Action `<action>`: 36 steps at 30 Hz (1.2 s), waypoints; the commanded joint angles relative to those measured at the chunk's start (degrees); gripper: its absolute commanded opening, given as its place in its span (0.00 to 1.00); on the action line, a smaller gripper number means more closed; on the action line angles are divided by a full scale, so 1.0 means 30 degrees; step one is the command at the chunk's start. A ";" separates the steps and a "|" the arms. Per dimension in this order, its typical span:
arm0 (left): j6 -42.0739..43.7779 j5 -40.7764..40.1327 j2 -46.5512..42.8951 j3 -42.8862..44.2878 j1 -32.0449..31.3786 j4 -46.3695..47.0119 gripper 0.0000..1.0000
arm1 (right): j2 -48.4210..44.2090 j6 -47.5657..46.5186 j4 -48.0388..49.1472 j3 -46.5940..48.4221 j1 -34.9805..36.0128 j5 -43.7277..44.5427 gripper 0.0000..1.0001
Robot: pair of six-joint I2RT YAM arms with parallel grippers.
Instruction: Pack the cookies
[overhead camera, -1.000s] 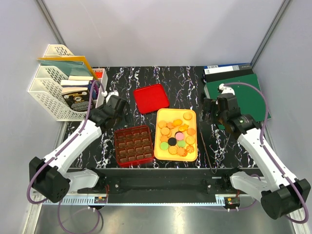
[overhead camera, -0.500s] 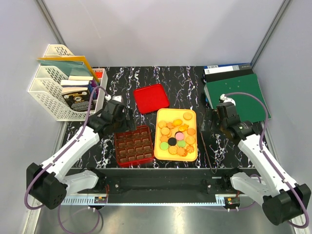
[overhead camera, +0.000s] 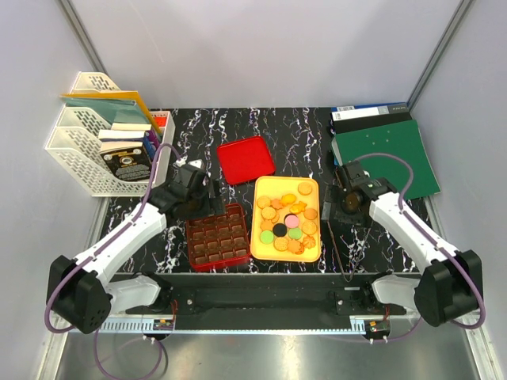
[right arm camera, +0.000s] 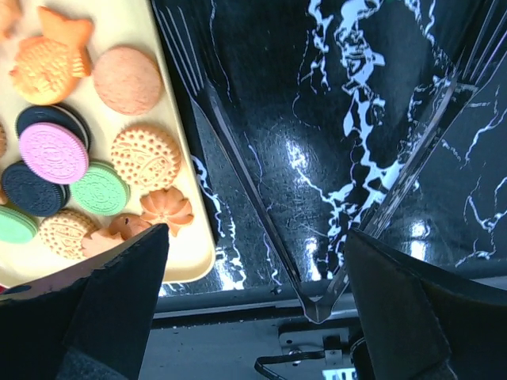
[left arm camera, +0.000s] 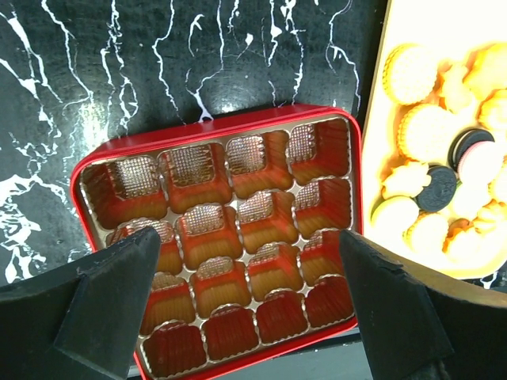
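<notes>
The cookies point(overhead camera: 287, 222) lie piled on a yellow tray point(overhead camera: 257, 245): mostly orange, with some green, pink and black. In the right wrist view the cookies point(right arm camera: 95, 150) fill the upper left. A red grid box point(overhead camera: 217, 237) with bare compartments sits left of the tray. My left gripper point(overhead camera: 207, 198) hovers open over the box's far edge. From the left wrist, that gripper point(left arm camera: 248, 237) frames the box point(left arm camera: 222, 237) with nothing between its fingers. My right gripper point(overhead camera: 339, 202) stands open just right of the tray. The right gripper point(right arm camera: 257, 233) is above bare table and clear tongs point(right arm camera: 253, 190).
A red lid point(overhead camera: 245, 159) lies behind the box and tray. A white file rack point(overhead camera: 95, 146) stands at the far left. Green and dark folders point(overhead camera: 388, 154) are stacked at the far right. The table's near edge runs just below the box and tray.
My left arm has swung right and nearer, bringing its gripper over the red box. My right arm has turned left and down toward the tray's right edge. Both grippers stayed open.
</notes>
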 commanded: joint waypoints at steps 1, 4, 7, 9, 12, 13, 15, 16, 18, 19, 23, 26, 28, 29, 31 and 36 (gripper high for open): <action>-0.0431 0.0678 0.0179 -0.0273 -0.0048 0.0849 0.99 | 0.0930 0.1083 -0.0310 0.0509 0.0083 -0.0215 0.95; -0.0548 0.0736 0.0179 -0.0273 -0.0019 0.0849 0.99 | 0.1839 0.1435 0.0478 0.0100 0.0083 -0.0656 0.81; -0.0432 0.0765 0.0150 -0.0215 -0.0019 0.0849 0.99 | 0.2484 0.1729 0.1562 -0.0369 0.0083 -0.1182 0.61; -0.0373 0.0736 0.0034 -0.0185 -0.0048 0.0820 0.99 | 0.3067 0.1875 0.1917 -0.0546 0.0083 -0.1388 0.60; -0.0402 0.0707 -0.0142 -0.0273 -0.0019 0.0819 0.99 | 0.3859 0.1963 0.2445 -0.0839 0.0083 -0.1272 0.62; -0.0431 0.0707 -0.0201 -0.0360 -0.0019 0.0791 0.99 | 0.3978 0.1935 0.2736 -0.1043 0.0054 -0.1185 0.62; -0.0432 0.0678 -0.0260 -0.0477 -0.0048 0.0761 0.99 | 0.4476 0.2022 0.2972 -0.1132 0.0054 -0.1009 0.63; -0.0432 0.0649 -0.0260 -0.0507 -0.0048 0.0732 0.99 | 0.4652 0.1993 0.3205 -0.1249 0.0054 -0.1008 0.63; -0.0432 0.0590 -0.0260 -0.0624 -0.0019 0.0674 0.99 | 0.5208 0.1993 0.3470 -0.1396 0.0054 -0.0979 0.63; -0.0432 0.0590 -0.0231 -0.0653 -0.0019 0.0673 0.99 | 0.5442 0.1993 0.3674 -0.1426 0.0054 -0.1008 0.63; -0.0373 0.0502 -0.0172 -0.0712 -0.0048 0.0586 0.99 | 0.6235 0.1993 0.3909 -0.1192 0.0054 -0.0921 0.47; -0.0315 0.0473 -0.0114 -0.0713 -0.0048 0.0556 0.99 | 0.6207 0.2022 0.3999 -0.0958 0.0054 -0.0279 0.28; -0.0285 0.0414 -0.0114 -0.0654 -0.0019 0.0469 0.99 | 0.6060 0.1993 0.3911 -0.0636 0.0054 0.0103 0.23; -0.0227 0.0385 -0.0142 -0.0625 -0.0048 0.0439 0.99 | 0.5799 0.1993 0.3853 -0.0345 0.0054 0.0598 0.17; -0.0139 0.0269 -0.0201 -0.0653 -0.0048 0.0351 0.99 | 0.5621 0.1847 0.3532 0.0037 0.0083 0.1099 0.15; 0.0242 0.0063 -0.0143 -0.0537 -0.0019 0.0147 0.99 | 0.5474 0.1174 0.2274 0.1792 0.0054 0.2799 0.00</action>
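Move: Below the open right hand, some 9 cm down, lies the left leg of the open V-shaped tongs; its middle is about 3 cm back and 1 cm left of the hand. The tongs' right leg lies about 5 cm back and 6 cm to the right, and the yellow tray's middle about 13 cm to the left and 2 cm ahead. From the left hand, the left leg is about 32 cm to the right, 4 cm back and 11 cm down. The right hand sinks almost straight down, about 9 cm, onto the tongs' left leg beside the yellow tray, easing 1 cm left and tipping its fingers some 15 degrees nearer to vertical as they half close. Near the table the fingers shut fully and pinch that one leg between their tips, and the hand then goes forward about 2.5 cm and up nearly 2 cm, taking back a little of the tilt. ##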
